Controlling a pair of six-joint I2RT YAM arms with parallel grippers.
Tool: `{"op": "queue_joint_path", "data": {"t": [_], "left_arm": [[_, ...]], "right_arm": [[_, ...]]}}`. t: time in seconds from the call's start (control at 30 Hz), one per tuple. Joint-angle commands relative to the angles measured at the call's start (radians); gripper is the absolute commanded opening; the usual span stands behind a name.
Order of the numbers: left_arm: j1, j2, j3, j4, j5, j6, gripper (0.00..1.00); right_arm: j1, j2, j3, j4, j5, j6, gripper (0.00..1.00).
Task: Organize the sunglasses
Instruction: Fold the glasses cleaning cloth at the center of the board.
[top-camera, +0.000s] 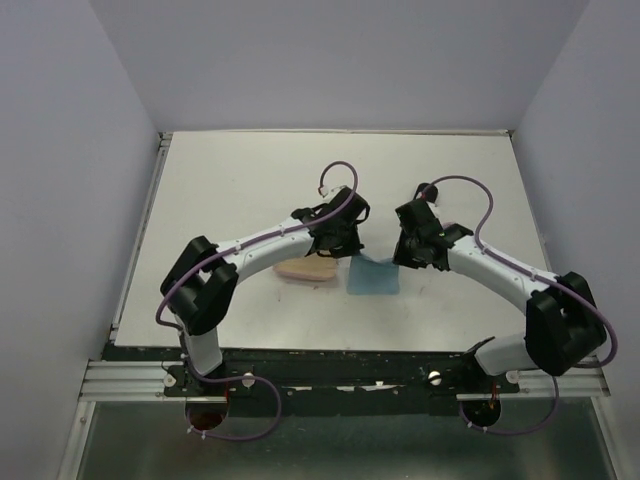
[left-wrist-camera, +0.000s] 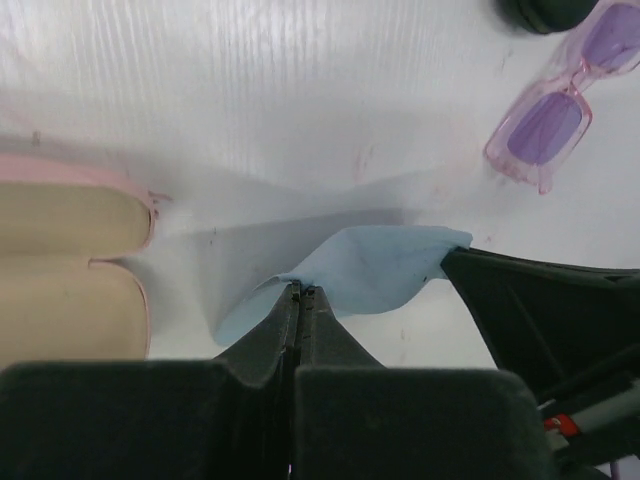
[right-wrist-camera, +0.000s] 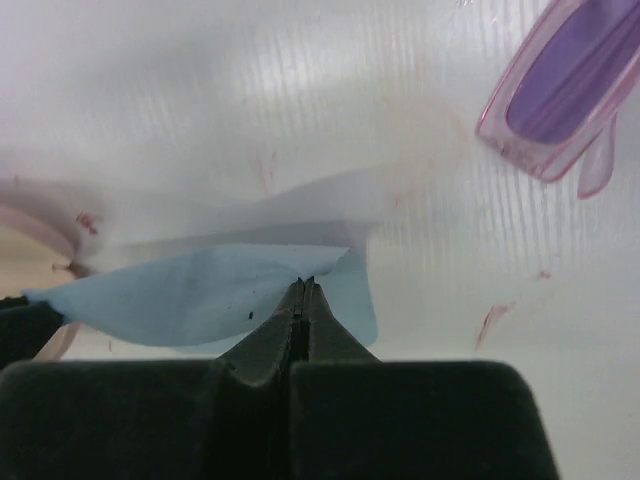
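A pale pink-purple pair of sunglasses (left-wrist-camera: 545, 125) lies on the white table, seen at the upper right of both wrist views (right-wrist-camera: 565, 80). Between the arms a light blue cloth (top-camera: 373, 277) is held up off the table by two corners. My left gripper (left-wrist-camera: 303, 290) is shut on one corner of the cloth (left-wrist-camera: 375, 265). My right gripper (right-wrist-camera: 305, 283) is shut on the other corner of the cloth (right-wrist-camera: 190, 295). In the top view the left gripper (top-camera: 348, 250) and right gripper (top-camera: 402, 258) stand close together above the cloth.
An open pink case (top-camera: 308, 270) with beige lining (left-wrist-camera: 70, 270) lies just left of the cloth, under the left arm. A dark rounded object (left-wrist-camera: 545, 12) sits by the sunglasses at the frame's top edge. White walls enclose the table on three sides.
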Motion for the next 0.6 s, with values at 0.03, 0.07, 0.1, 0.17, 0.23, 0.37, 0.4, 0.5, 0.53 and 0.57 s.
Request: {"op": "queue_joint_path", "data": {"t": [0.03, 0.07, 0.1, 0.17, 0.23, 0.37, 0.4, 0.5, 0.53, 0.57], "left_arm": [[0.051, 0.118, 0.149, -0.073, 0.018, 0.073, 0.00], [0.060, 0.137, 0.159, -0.074, 0.022, 0.082, 0.00], [0.065, 0.149, 0.169, -0.077, 0.024, 0.083, 0.00], [0.073, 0.172, 0.176, -0.074, 0.036, 0.089, 0.00], [0.076, 0.189, 0.184, -0.074, 0.052, 0.099, 0.00], [0.077, 0.184, 0.173, -0.082, 0.056, 0.105, 0.00], [0.077, 0.177, 0.160, -0.082, 0.053, 0.105, 0.00], [0.077, 0.149, 0.127, -0.070, 0.059, 0.109, 0.00], [0.077, 0.141, 0.114, -0.059, 0.064, 0.111, 0.00], [0.077, 0.137, 0.106, -0.059, 0.091, 0.109, 0.00]], "right_arm": [[-0.070, 0.140, 0.078, 0.137, 0.057, -0.019, 0.01], [-0.078, 0.157, 0.078, 0.139, 0.042, -0.025, 0.01], [-0.087, 0.168, 0.076, 0.151, 0.026, -0.028, 0.01], [-0.097, 0.182, 0.061, 0.177, -0.026, -0.040, 0.01], [-0.103, 0.194, 0.062, 0.185, -0.048, -0.051, 0.01], [-0.103, 0.203, 0.058, 0.180, -0.095, -0.048, 0.01], [-0.103, 0.203, 0.059, 0.171, -0.103, -0.047, 0.01], [-0.104, 0.188, 0.050, 0.144, -0.133, -0.042, 0.01], [-0.103, 0.179, 0.045, 0.136, -0.146, -0.037, 0.01], [-0.103, 0.173, 0.039, 0.131, -0.162, -0.036, 0.01]]}}
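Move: Both hands hold the cloth by one edge. Its loose part centres about 4 cm back and 4 cm right of the left hand, 7 cm below, and some 3 cm back and 5 cm left of the right hand, 6 cm below. At board height, the open pink case lies some 14 cm left of the left hand and 1 cm back. From the right hand, the purple sunglasses are about 10 cm right and 5 cm ahead, the black case 8 cm right and 17 cm ahead. With the cloth's edge still pinched between both sets of shut fingers, the two hands swing it forward about 4 to 5 cm and down towards the board. The right sinks some 2.5 cm as it goes; the left runs forward nearly level, then drops about 3.5 cm, both slowing and easing back slightly at the end. ##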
